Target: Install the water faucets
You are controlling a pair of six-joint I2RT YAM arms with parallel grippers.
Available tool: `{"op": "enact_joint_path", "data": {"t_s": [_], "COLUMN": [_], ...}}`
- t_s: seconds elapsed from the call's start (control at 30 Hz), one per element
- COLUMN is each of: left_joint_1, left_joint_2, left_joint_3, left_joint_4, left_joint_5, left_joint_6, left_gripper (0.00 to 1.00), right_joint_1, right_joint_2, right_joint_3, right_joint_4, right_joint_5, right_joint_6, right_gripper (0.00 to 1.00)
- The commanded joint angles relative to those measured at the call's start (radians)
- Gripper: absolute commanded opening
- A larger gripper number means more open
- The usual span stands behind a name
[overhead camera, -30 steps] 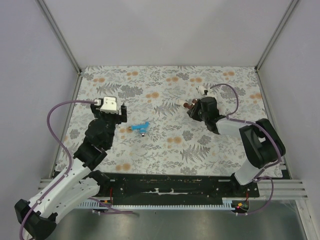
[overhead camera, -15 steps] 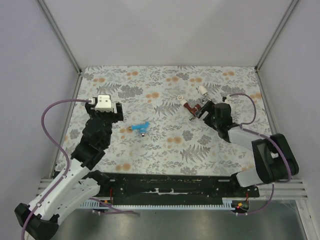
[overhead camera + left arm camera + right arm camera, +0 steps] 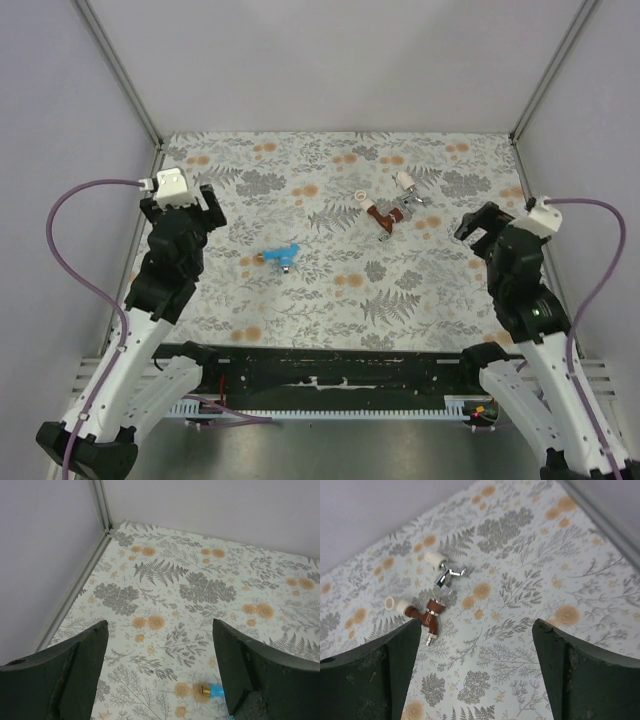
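The reddish-brown faucet lies on the floral mat with a white fitting on its stem end. The right wrist view shows the same brown faucet and white fitting. A white-silver faucet lies just behind it. The blue faucet lies mid-mat, and its brass end shows low in the left wrist view. My right gripper hangs open and empty, to the right of the brown faucet. My left gripper is open and empty, left of the blue faucet.
Grey walls with metal corner posts close the mat in on three sides. A metal rail edges the mat's left side. The arms' bases and a black bar run along the near edge.
My right gripper opened, let go of the brown faucet and drew back to the right. The left arm drew back to the left, away from the blue faucet.
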Motion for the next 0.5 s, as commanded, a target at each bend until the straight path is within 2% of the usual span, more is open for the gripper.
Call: {"op": "enact_joint_path", "data": {"t_s": [0.0, 0.13, 0.37, 0.47], "left_joint_1": [0.006, 0.006, 0.006, 0.006], "left_joint_2": [0.034, -0.062, -0.404, -0.485], "left_joint_3": [0.151, 0.137, -0.052, -0.12], "left_joint_4": [-0.224, -0.352, -0.271, -0.232], "left_joint_5": [0.042, -0.028, 0.018, 0.028], "left_joint_6": [-0.14, -0.185, -0.122, -0.128], "left_gripper": [0.89, 0.9, 0.91, 0.91], "right_joint_1": [-0.003, -0.002, -0.002, 0.0], "right_joint_2": [-0.187, -0.337, -0.454, -0.497], "right_joint_3": [0.092, 0.11, 0.071, 0.037], "right_joint_4": [-0.165, -0.167, -0.159, -0.144], "right_joint_5": [0.13, 0.156, 0.188, 0.184], "right_joint_6": [-0.128, -0.217, -0.303, -0.305], "right_gripper": [0.98, 0.98, 0.98, 0.98]}}
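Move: Down on the table, the brown faucet with its white end lies about 14 cm ahead of the right hand, some 17 cm to its left and roughly 21 cm below it. The chrome faucet sits beyond it, about 20 cm ahead of that hand and 11 cm to its left, equally low. From the left hand, the brown faucet is some 12 cm ahead, about 36 cm to the right and 28 cm below. Backing away empty from the brown faucet it has already let go of, the right hand draws back about 10 cm while rising and swinging to the right, its fingers tipping up; the climb levels off partway. After a brief pause the left hand also pulls back, roughly 8 cm, nearly level and slightly left. Both grippers stay wide open, touching nothing. ##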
